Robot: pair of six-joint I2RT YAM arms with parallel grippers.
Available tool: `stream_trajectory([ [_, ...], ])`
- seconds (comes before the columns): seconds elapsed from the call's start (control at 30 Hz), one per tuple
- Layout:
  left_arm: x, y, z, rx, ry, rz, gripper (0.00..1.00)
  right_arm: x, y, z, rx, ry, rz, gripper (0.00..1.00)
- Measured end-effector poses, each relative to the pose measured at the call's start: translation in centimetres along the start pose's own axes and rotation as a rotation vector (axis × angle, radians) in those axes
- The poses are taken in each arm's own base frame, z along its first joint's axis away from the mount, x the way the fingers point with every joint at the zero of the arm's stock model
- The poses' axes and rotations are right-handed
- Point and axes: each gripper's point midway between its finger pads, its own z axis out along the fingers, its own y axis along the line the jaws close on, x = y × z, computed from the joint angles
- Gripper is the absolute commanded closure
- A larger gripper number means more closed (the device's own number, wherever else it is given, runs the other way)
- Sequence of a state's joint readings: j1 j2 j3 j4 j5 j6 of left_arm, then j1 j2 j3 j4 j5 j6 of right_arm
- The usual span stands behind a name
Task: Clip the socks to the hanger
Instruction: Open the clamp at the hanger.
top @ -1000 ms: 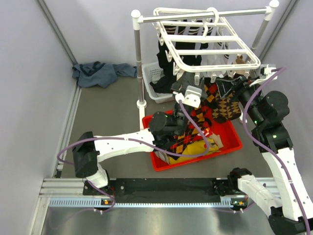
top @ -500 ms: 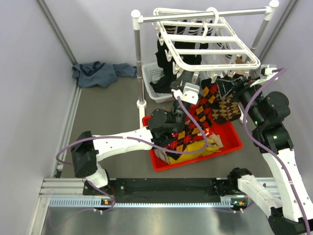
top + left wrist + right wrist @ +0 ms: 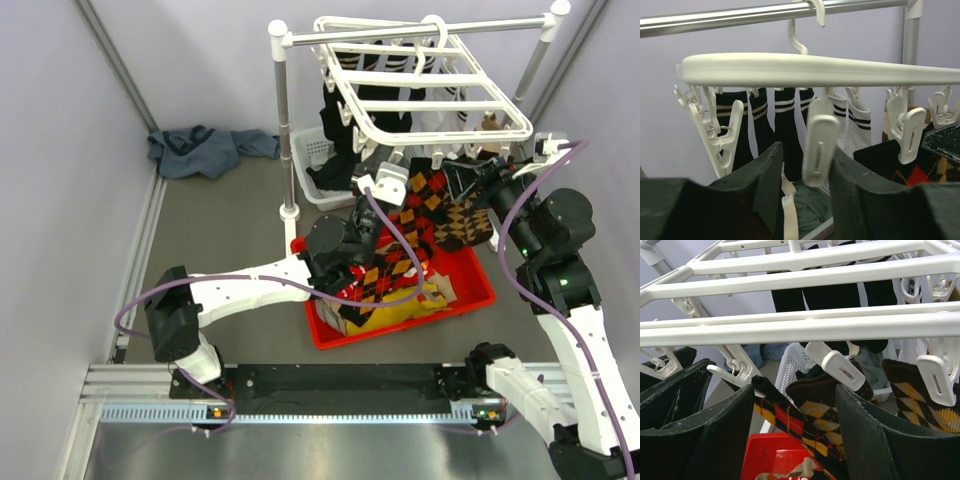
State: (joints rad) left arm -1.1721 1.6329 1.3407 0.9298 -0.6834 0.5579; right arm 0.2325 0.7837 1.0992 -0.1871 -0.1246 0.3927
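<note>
The white hanger hangs from the rack rod, its clips dangling. My left gripper is raised to its front edge. In the left wrist view the left gripper is open, with a white clip between the fingers and close to the right one. My right gripper is open under the bars. A black, red and orange argyle sock runs slantwise between its fingers, the cuff beside a clip. A brown argyle sock hangs clipped just behind. More socks lie in the red tray.
Black striped socks hang from the hanger's far side. A white basket stands by the rack post. A blue cloth lies at the back left. The rack's right post rises close to my right arm.
My left gripper has shifted slightly at the hanger's front edge and its jaws have narrowed around the clip. The right arm has stayed put.
</note>
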Motion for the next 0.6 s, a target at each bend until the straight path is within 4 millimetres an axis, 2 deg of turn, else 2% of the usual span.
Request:
stream_trajectory([
  [0.3, 0.5, -1.0, -0.1, 0.050, 0.015, -0.005, 0.88, -0.3, 0.2, -0.4, -0.005, -0.010, -0.001, 0.35],
  [0.5, 0.6, -1.8, -1.1, 0.147, 0.068, -0.038, 0.95, -0.5, 1.3, -1.5, -0.050, 0.011, -0.021, 0.35],
  [0.6, 0.2, -2.3, -1.5, 0.201, 0.094, -0.070, 0.96, -1.5, 2.5, -2.3, -0.090, 0.019, -0.036, 0.35],
])
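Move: Almost between the left hand's open fingers is the empty clamp, its middle about 1 cm ahead, 1 cm right and 1 cm higher. A second empty clamp lies some 7 cm left of the hand and 3 cm farther out, and the clamp holding the red-and-black argyle sock about 8 cm right and level with the hand, both at roughly the same height. From the right hand the empty clamp lies about 12 cm left, 4 cm ahead and 2 cm higher. Closing on the empty clamp, the left fingers go from about half open to roughly a quarter and pinch it. Gripping it, the left hand draws back and right about 2 cm each way, sinking 1 cm and turning some 10 degrees clockwise. The right hand, still open, backs away from the clamp row about 3 cm and rises 2 cm. ##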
